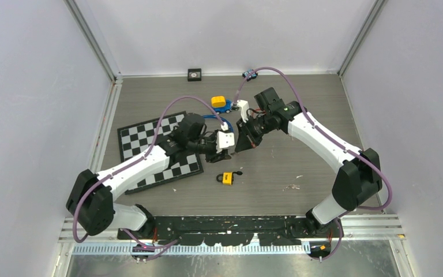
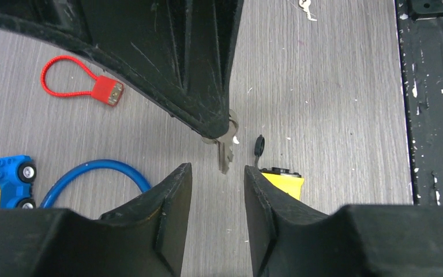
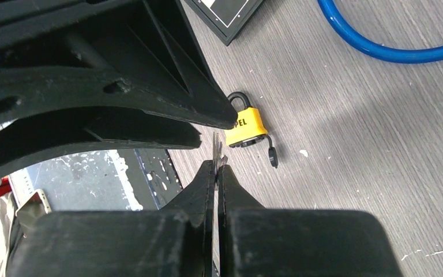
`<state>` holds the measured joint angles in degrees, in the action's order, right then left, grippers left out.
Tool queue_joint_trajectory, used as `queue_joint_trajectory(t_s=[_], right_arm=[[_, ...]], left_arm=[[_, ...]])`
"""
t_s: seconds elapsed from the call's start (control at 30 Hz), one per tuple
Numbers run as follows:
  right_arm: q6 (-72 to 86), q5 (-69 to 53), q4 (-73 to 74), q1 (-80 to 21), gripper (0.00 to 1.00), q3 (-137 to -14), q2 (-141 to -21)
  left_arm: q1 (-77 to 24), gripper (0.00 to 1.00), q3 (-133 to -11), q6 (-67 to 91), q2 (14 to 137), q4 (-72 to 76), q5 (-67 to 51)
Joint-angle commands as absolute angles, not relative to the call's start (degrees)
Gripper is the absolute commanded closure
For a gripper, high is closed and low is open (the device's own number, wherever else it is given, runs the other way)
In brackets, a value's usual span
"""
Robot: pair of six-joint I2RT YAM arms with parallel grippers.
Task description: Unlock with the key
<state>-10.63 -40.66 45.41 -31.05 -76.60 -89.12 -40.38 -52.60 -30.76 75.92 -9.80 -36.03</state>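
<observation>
A small silver key (image 2: 226, 153) hangs blade-down from my right gripper (image 3: 216, 166), whose fingers are shut on its head, well above the table. In the right wrist view only the key's thin edge (image 3: 218, 151) pokes out past the fingertips. My left gripper (image 2: 217, 168) is open with the key's blade just beyond its tips, and it touches nothing. The yellow padlock (image 1: 228, 178) lies flat on the table a little nearer the arms' bases. Its black shackle and dangling keyhole cover show on the padlock (image 3: 243, 127) in the right wrist view. The left finger partly hides the padlock (image 2: 282, 178).
A chessboard (image 1: 150, 144) lies under the left arm. A blue cable loop (image 2: 92, 173), a red cable lock (image 2: 81, 86) and a blue-and-yellow toy car (image 1: 221, 104) sit behind the grippers. A loose spare key (image 2: 306, 8) lies to the right of the padlock.
</observation>
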Motion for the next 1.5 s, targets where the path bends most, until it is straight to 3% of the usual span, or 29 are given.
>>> queue_joint_trajectory(t_s=[0.0, 0.23, 0.6, 1.07, 1.4, 1.47], right_arm=[[-9.7, -43.4, 45.2, -30.9, 0.99, -79.1, -89.3], [-9.0, -44.8, 45.1, -30.0, 1.00, -79.3, -89.5], [-8.4, -44.7, 44.3, -29.6, 1.00, -78.7, -89.7], [-7.5, -44.7, 44.0, -29.4, 1.00, -78.8, -90.4], [-6.9, -45.3, 43.9, -29.2, 1.00, -78.8, -90.8], [-6.8, -45.3, 43.9, -29.1, 0.97, -78.9, -90.9]], left_arm=[[-40.1, 0.62, -56.1, -33.7, 77.4, -11.3, -36.6], [-40.1, 0.68, -56.2, -35.2, 78.7, -11.3, -36.4], [-40.1, 0.92, -56.3, -31.2, 80.1, -9.3, -38.5], [-41.1, 0.80, -56.3, -28.8, 79.7, -8.2, -39.3], [-41.4, 1.00, -56.1, -28.5, 80.2, -7.6, -39.5], [-41.4, 1.00, -56.0, -28.2, 80.0, -7.4, -39.7]])
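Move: Just past the left hand's open fingertips, about 2 cm to its right and 2 cm lower, the key juts from the right hand's closed tips, its middle about 1 cm left of and 1 cm below that hand's point. The yellow padlock lies some 5 cm back, neither left nor right of the left hand and 16 cm below; the blue cable loop lies about 15 cm ahead of the left hand, 7 cm to its left, down on the table. Sinking about 1.5 cm and easing just under 1 cm to the right, the left hand brings its open fingers onto the key and draws them nearly shut, slackens them a little, then closes fully to pinch the key's free end, its wrist turning some 5 degrees. The right hand stays put over the table, still gripping the key. ##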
